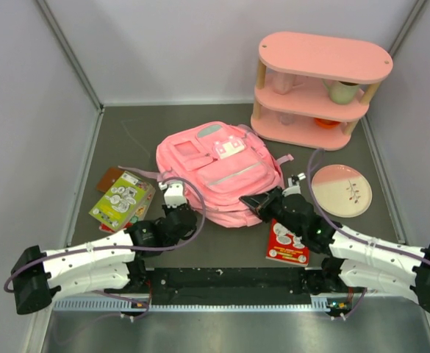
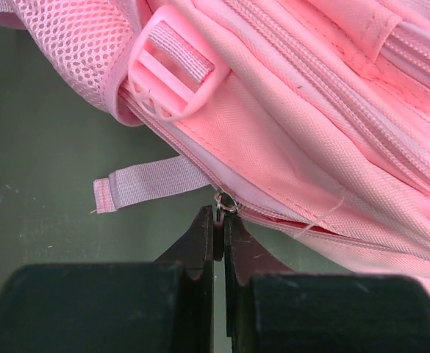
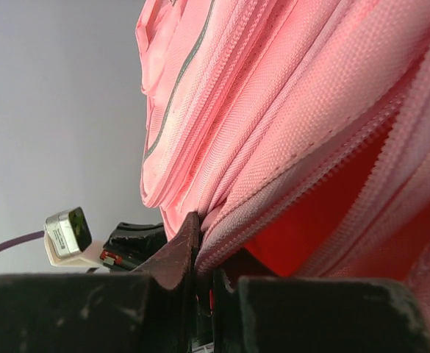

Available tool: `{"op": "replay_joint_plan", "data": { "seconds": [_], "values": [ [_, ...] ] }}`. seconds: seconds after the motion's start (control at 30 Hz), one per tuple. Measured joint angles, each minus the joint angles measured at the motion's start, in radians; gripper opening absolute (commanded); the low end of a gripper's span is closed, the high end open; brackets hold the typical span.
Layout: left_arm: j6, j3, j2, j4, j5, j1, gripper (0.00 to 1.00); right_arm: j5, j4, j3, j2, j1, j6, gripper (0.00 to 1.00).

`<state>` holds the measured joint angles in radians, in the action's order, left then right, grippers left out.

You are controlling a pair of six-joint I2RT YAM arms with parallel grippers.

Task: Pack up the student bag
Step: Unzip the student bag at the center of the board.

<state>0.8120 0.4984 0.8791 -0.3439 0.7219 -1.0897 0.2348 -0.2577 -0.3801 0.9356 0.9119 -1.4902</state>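
The student bag (image 1: 218, 165), a pink backpack, lies flat in the middle of the table with its front pockets up. At its near left corner, my left gripper (image 1: 176, 198) is shut on the metal zipper pull (image 2: 226, 204), which sits right at the fingertips (image 2: 219, 220). A pink buckle (image 2: 167, 73) and a loose strap (image 2: 145, 184) lie just beyond. My right gripper (image 1: 255, 202) is at the bag's near right edge. It (image 3: 203, 246) is shut on the fabric lip (image 3: 222, 228) beside the zipper teeth, where the seam gapes and shows a red inside (image 3: 325, 213).
A green book (image 1: 121, 198) and a brown item (image 1: 110, 178) lie left of the bag. A red book (image 1: 286, 243) lies under my right arm. A pink-and-white plate (image 1: 342, 190) sits to the right. The pink oval shelf unit (image 1: 319, 84) holds cups at the back right.
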Motion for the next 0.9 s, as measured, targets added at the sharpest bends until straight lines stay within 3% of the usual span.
{"op": "replay_joint_plan", "data": {
  "seconds": [0.03, 0.07, 0.1, 0.13, 0.27, 0.37, 0.63, 0.9],
  "values": [
    [-0.003, 0.000, 0.000, 0.000, -0.003, 0.010, 0.01, 0.000, 0.005, 0.000, -0.004, 0.000, 0.003, 0.00],
    [-0.006, 0.000, 0.000, 0.000, -0.008, 0.014, 0.19, 0.000, 0.010, 0.000, -0.007, 0.000, 0.004, 0.00],
    [-0.016, 0.000, -0.001, 0.000, -0.015, 0.016, 0.29, 0.000, 0.013, 0.000, -0.007, 0.000, 0.005, 0.00],
    [-0.028, 0.000, -0.003, -0.001, -0.022, 0.017, 0.51, -0.001, 0.016, 0.000, -0.007, -0.001, 0.005, 0.00],
    [-0.067, 0.000, -0.064, -0.039, -0.020, 0.028, 0.92, 0.012, 0.041, 0.000, 0.003, -0.014, 0.008, 0.00],
    [-0.085, 0.006, -0.147, -0.088, -0.019, 0.032, 0.99, 0.027, 0.060, 0.000, 0.023, -0.021, 0.010, 0.00],
    [-0.160, 0.080, -0.372, -0.158, -0.024, 0.032, 0.99, 0.037, 0.102, -0.029, 0.068, -0.024, 0.046, 0.00],
    [-0.299, 0.151, -0.215, -0.129, -0.143, 0.035, 0.99, 0.015, 0.272, -0.258, 0.157, -0.026, 0.196, 0.00]
  ]
}}
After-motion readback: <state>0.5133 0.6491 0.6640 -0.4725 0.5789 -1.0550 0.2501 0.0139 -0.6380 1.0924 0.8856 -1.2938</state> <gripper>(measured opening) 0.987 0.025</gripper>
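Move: The zipper pull is between the left hand's closed fingertips, at the near-left side of the student bag. From that hand the side buckle sits about 6 cm ahead and 1 cm left, the loose strap end some 4 cm left, 1 cm ahead and lower. The right hand holds the bag's flap edge; from it the zipper pull lies roughly 15 cm left, 2 cm back and 5 cm lower, the red book about 15 cm right, 9 cm back and well below. The left hand opens its fingers wide, lets go of the zipper pull and lifts off about 9 cm, drifting a few centimetres left on the way before swinging back right, its fingers tipping up a little and turning clockwise, sinking slightly at the end. The right hand keeps the flap edge pinched with shut fingers, dips some 3.5 cm, then brings it back up and about 2.5 cm forward while rolling its left side down roughly 15 degrees. ##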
